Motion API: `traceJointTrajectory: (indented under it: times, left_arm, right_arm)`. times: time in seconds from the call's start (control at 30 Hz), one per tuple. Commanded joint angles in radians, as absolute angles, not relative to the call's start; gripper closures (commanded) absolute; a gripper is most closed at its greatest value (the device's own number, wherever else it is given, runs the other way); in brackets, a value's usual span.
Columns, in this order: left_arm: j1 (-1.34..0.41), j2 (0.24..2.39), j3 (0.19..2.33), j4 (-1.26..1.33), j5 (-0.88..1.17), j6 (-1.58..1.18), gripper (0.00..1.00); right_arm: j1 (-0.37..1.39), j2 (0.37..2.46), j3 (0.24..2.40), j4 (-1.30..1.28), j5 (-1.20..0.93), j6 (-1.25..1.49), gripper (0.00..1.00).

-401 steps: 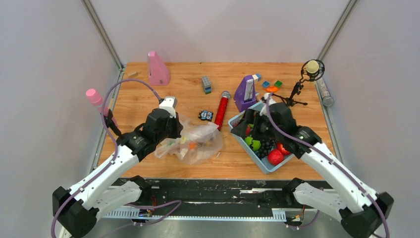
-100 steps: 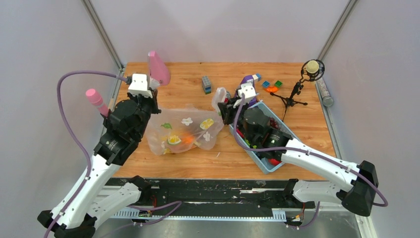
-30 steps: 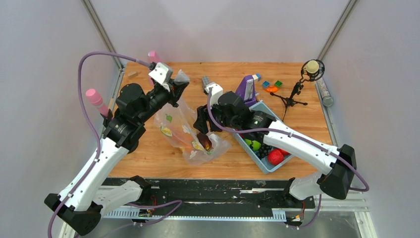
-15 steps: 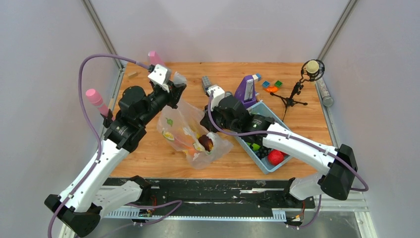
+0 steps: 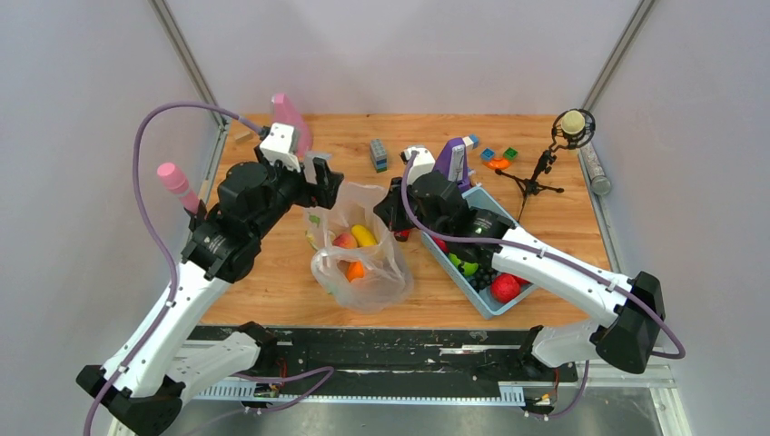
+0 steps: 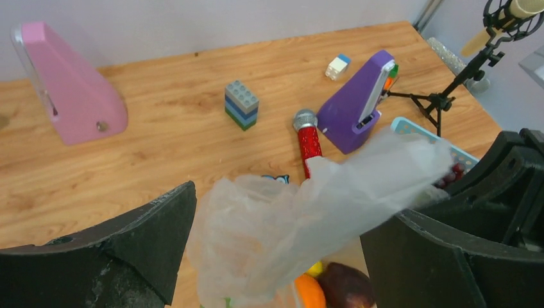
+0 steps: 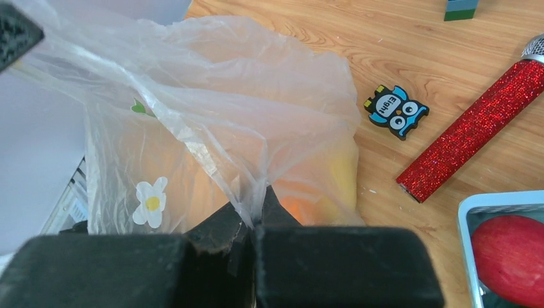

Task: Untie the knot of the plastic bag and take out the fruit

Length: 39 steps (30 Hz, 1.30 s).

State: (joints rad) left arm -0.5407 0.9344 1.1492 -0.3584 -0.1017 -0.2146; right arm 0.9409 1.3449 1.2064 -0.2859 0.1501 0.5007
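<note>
The plastic bag stands on the table with its mouth open upward. No knot shows. The fruit inside includes a yellow banana, a peach-coloured round one and an orange piece. My left gripper is open at the bag's left rim. In the left wrist view its jaws stand wide apart, with loose film between them, ungripped. My right gripper is shut on the bag's right rim, and the film is pinched at the tips.
A blue tray with a red apple and grapes sits to the right of the bag. A purple wedge, a pink wedge, a brick stack, a red glitter microphone and an owl tag lie behind.
The left gripper has let go of the bag's top and now stands open. The bag has settled upright with its mouth open, and the right gripper has moved right, still holding the rim.
</note>
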Motion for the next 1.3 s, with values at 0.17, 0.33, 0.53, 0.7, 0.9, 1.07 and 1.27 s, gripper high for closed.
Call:
traceJointTrajectory:
  times: [0.17,0.33,0.53,0.7,0.9,1.07,1.27]
  left_arm:
    - [-0.536,0.793,1.085,-0.491,-0.157,-0.349,0.0]
    - [-0.537,0.731,0.998,-0.507,-0.12,-0.426,0.0]
    - [-0.537,0.676,0.9,-0.492,-0.095,-0.508,0.0]
    - [-0.538,0.684,0.84,-0.443,-0.076,-0.544,0.0]
    - [-0.538,0.722,0.82,-0.427,-0.028,-0.545,0.09]
    - [-0.538,0.724,0.813,-0.48,-0.05,-0.534,0.34]
    - [-0.536,0.66,0.81,-0.549,-0.139,-0.53,0.76]
  right_arm:
    - [0.931,1.353,1.243,-0.226,0.18,0.594,1.0]
    - [0.93,1.354,1.239,-0.224,0.178,0.592,1.0]
    - [0.929,1.352,1.227,-0.221,0.175,0.602,1.0]
    - [0.928,1.353,1.221,-0.218,0.167,0.606,1.0]
    - [0.928,1.344,1.203,-0.218,0.183,0.607,1.0]
    - [0.928,1.345,1.189,-0.219,0.196,0.593,1.0]
    - [0.89,1.331,1.152,-0.226,0.196,0.579,1.0]
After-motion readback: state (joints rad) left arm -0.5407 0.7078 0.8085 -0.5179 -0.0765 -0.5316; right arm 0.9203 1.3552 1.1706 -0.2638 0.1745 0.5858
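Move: The near-left rim of the plastic bag is your next grip: about 13 cm below the left gripper, 7 cm back and 2 cm to its left. Inside the bag, the banana lies some 24 cm down, 1 cm back and 6 cm right; the orange is 8 cm back, 4 cm right and 25 cm down. The right gripper is about 3 cm back, 12 cm right and 10 cm lower; from it, that rim lies 14 cm left, 3 cm back and 3 cm down. Bring the open left gripper back and a little left, clear of the loose flap, then sink it to the bag's near-left rim, about 12 cm down and 6 cm back in all. Tip the fingers down some 20 degrees on the way, and near the bottom close them about two-thirds around the film. Keep the right gripper shut on its side of the rim, nearly still. ##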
